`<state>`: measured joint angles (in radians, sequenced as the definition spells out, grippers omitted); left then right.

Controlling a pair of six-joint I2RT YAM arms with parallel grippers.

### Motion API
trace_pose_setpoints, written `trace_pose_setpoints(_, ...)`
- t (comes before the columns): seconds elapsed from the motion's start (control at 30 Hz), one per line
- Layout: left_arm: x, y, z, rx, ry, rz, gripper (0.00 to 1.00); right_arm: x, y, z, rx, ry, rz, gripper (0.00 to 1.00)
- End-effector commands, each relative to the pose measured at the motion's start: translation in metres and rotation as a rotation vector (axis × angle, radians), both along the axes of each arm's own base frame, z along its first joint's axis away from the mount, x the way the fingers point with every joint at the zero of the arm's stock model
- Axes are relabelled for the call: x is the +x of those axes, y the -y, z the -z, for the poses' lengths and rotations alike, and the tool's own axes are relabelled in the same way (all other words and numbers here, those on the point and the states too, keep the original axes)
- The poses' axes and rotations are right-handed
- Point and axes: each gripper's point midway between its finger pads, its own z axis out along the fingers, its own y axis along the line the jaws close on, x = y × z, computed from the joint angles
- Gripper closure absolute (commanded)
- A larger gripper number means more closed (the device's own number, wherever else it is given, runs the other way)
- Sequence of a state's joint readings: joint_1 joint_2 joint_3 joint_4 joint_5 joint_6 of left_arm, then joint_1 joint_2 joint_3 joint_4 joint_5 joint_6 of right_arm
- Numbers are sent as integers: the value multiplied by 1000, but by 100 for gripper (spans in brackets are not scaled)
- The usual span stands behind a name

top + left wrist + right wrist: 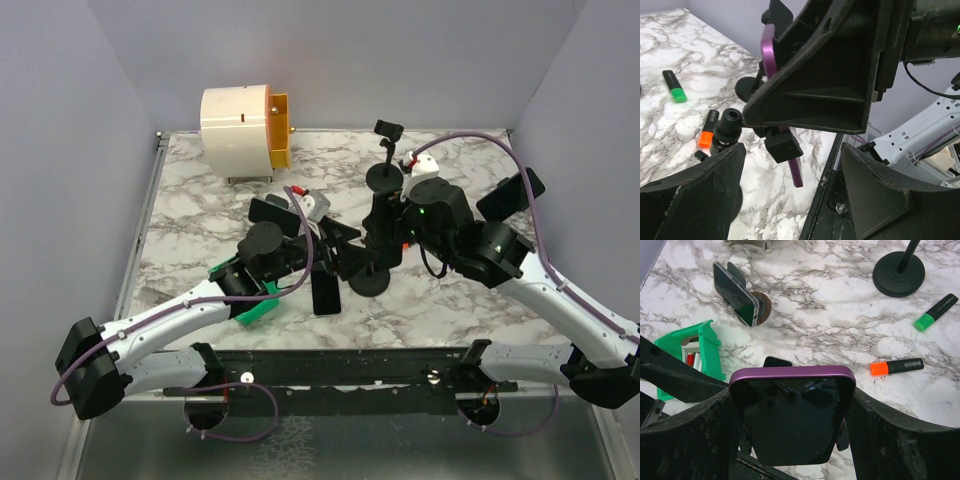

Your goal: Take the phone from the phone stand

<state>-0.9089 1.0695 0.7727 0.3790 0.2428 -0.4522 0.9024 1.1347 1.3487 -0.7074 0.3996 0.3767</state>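
The phone [790, 420], purple-edged with a dark screen, stands upright in the phone stand. The stand's black side clamps [841, 437] hug its lower edges. My right gripper [792, 405] is shut on the phone, one finger pressed on each long side. From the left wrist I see the phone edge-on [769, 55] with the stand's clamp [782, 145] on it. My left gripper [790, 200] is open just below, nothing between its fingers. From above, both grippers, right [385, 232] and left [335, 265], meet over the stand's round base [368, 281], hiding the phone.
A white and orange drum [245, 133] sits at the back left. A second pole stand [386, 176] is behind the arms. A green holder [705, 352], another phone in a round holder [737, 294], an orange highlighter [897, 366] and a green highlighter [936, 313] lie around. Walls enclose the table.
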Motion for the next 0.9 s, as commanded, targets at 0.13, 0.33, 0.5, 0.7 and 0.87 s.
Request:
trace_pose_setpoints(0.13,4,15,-4,-1,10,-32,30,3,-4,-28,82,41,25,100)
trace_pose_setpoints(0.33,12,12,-6,-17,10,-82,45,2,-4,-26,83,33,24,100)
trace_pose_setpoints(0.5,14,12,-7,-37,2,-92,53,2,-3,-25,82,29,26,100)
trace_pose_setpoints(0.7,13,16,-5,-48,-15,-76,55,1,-3,-24,81,25,27,100)
trace_pose_setpoints(0.87,11,20,0,-44,-24,-59,55,1,-2,-24,81,23,30,100)
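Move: The near jaw of the phone stand's clamp, which the left hand goes for, lies about 4 cm to its right, 1 cm ahead and 1 cm below. The stand's base is roughly 6 cm right, 1 cm ahead and 20 cm down; the flat phone on the table lies some 6 cm left, 1 cm back, equally low. From the right hand, already holding the upright phone, that jaw is about 4 cm left, 1 cm back and 4 cm below. The near jaw of the phone stand's clamp is approached by the left hand, which dips right and down about 2 cm, then eases forward some 1.5 cm and back up about 1 cm, turning slightly counter-clockwise. Its fingers close from wide to just under half open, one on either side of the jaw; touch can't be made out. The right hand holds still, keeping its grip on the phone's sides. ##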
